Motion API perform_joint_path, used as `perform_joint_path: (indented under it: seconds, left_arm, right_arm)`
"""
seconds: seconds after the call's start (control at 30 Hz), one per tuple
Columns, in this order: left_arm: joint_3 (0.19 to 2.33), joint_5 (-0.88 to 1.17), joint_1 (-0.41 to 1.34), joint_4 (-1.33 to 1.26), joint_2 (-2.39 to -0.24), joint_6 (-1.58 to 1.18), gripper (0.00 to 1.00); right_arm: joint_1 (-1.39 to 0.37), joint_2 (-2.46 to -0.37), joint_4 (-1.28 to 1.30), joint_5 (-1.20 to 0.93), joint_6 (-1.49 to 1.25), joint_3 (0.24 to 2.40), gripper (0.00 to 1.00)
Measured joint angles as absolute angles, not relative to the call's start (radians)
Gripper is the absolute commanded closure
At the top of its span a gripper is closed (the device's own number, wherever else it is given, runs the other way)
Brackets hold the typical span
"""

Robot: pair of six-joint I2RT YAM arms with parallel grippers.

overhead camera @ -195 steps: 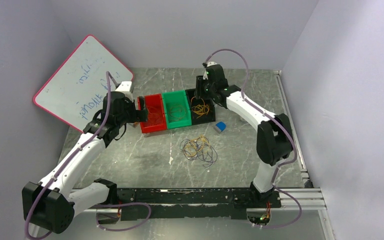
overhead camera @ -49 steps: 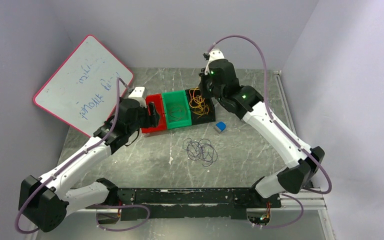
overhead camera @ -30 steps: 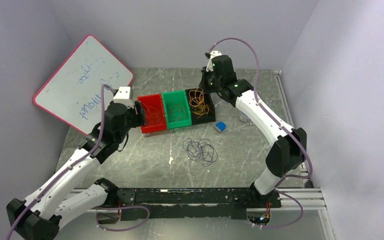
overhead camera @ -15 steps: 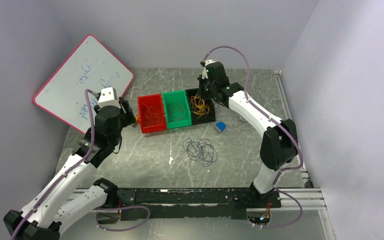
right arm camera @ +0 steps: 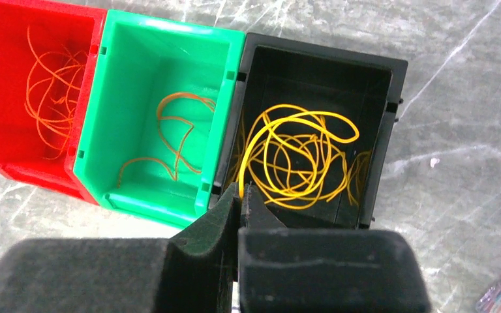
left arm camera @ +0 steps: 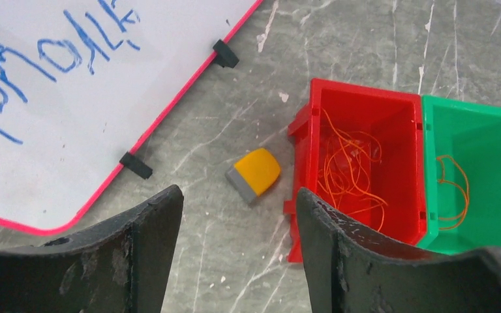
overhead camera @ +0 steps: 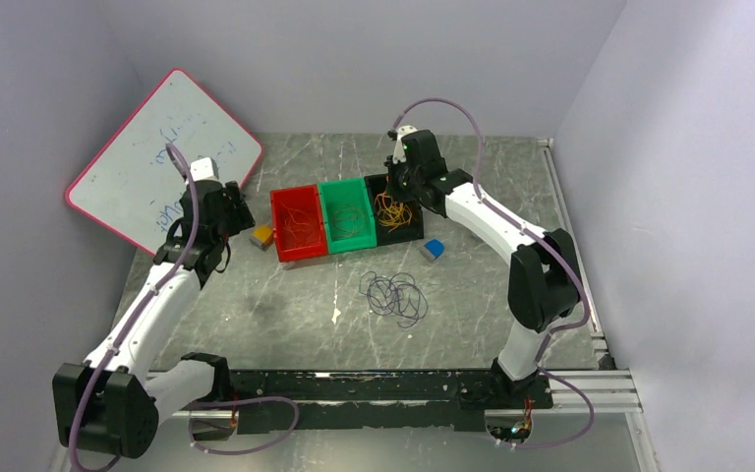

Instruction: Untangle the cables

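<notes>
A dark purple cable (overhead camera: 393, 295) lies loosely coiled on the table in front of the bins. Thin orange cables lie in the red bin (left arm camera: 349, 176) (right arm camera: 49, 98) and in the green bin (right arm camera: 169, 130). A yellow cable (right arm camera: 300, 156) (overhead camera: 391, 208) is coiled in the black bin. One of its strands runs up into the tips of my right gripper (right arm camera: 241, 189) (overhead camera: 398, 182), which is shut just above that bin's near wall. My left gripper (left arm camera: 238, 202) (overhead camera: 231, 208) hangs open and empty over bare table, left of the red bin.
A pink-framed whiteboard (overhead camera: 162, 157) (left arm camera: 72, 85) leans at the back left. A small yellow and grey block (left arm camera: 254, 175) (overhead camera: 261, 236) lies beside the red bin (overhead camera: 277, 211). A small blue object (overhead camera: 433, 249) sits in front of the black bin (right arm camera: 385, 130).
My left arm has drawn back to the left, away from the red bin, uncovering the yellow and grey block. My right gripper has shut and is over the black bin with the yellow cable settled lower inside.
</notes>
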State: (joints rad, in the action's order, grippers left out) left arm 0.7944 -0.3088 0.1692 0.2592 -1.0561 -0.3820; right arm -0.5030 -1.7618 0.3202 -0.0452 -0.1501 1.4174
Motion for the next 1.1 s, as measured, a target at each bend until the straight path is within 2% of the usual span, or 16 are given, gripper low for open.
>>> perform_joint_path:
  seconds: [0.47, 0.63, 0.77, 0.9, 1.1]
  left_arm:
    - [0.785, -0.195, 0.107, 0.071, -1.164, -0.275, 0.28]
    - [0.782, -0.170, 0.107, 0.057, -1.163, -0.264, 0.13]
    - [0.782, -0.142, 0.107, 0.055, -1.156, -0.257, 0.08]
    - [0.785, -0.090, 0.107, 0.057, -1.158, -0.254, 0.06]
    - [0.820, -0.004, 0.122, 0.072, -1.197, -0.247, 0.07]
  right_arm:
    - [-0.503, -1.934, 0.251, -0.080, -0.108, 1.430, 1.00]
    - [-0.503, -1.940, 0.251, -0.073, -0.110, 1.430, 0.85]
    - [-0.503, -1.920, 0.251, -0.033, -0.124, 1.418, 0.67]
    - [-0.503, -1.846, 0.254, 0.020, -0.134, 1.385, 0.49]
    - [-0.503, -1.695, 0.256, 0.088, -0.150, 1.335, 0.46]
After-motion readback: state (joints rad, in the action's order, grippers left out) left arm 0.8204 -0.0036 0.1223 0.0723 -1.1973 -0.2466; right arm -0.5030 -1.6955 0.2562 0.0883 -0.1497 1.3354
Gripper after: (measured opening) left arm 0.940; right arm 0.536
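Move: The black bin, where most of the yellow cable already lies and its last loop still hangs from the shut right fingers, has its middle about 5 cm ahead of the right hand and 12 cm below. The green bin is some 12 cm left and 3 ahead; the blue block 9 cm right and 6 back; the dark cable 17 cm straight back. From the left hand, the red bin is roughly 8 cm ahead, 13 right and 14 below; the yellow block 4 ahead, 4 right. The yellow cable's pinched loop is lowered into the black bin by the right hand, about 7 cm down and slightly forward; there the fingers open about halfway and let go, then the hand climbs back as far, drifting right. The left hand, empty, eases forward, opens wide, then swings right towards the red bin, turning about 15 degrees clockwise. ##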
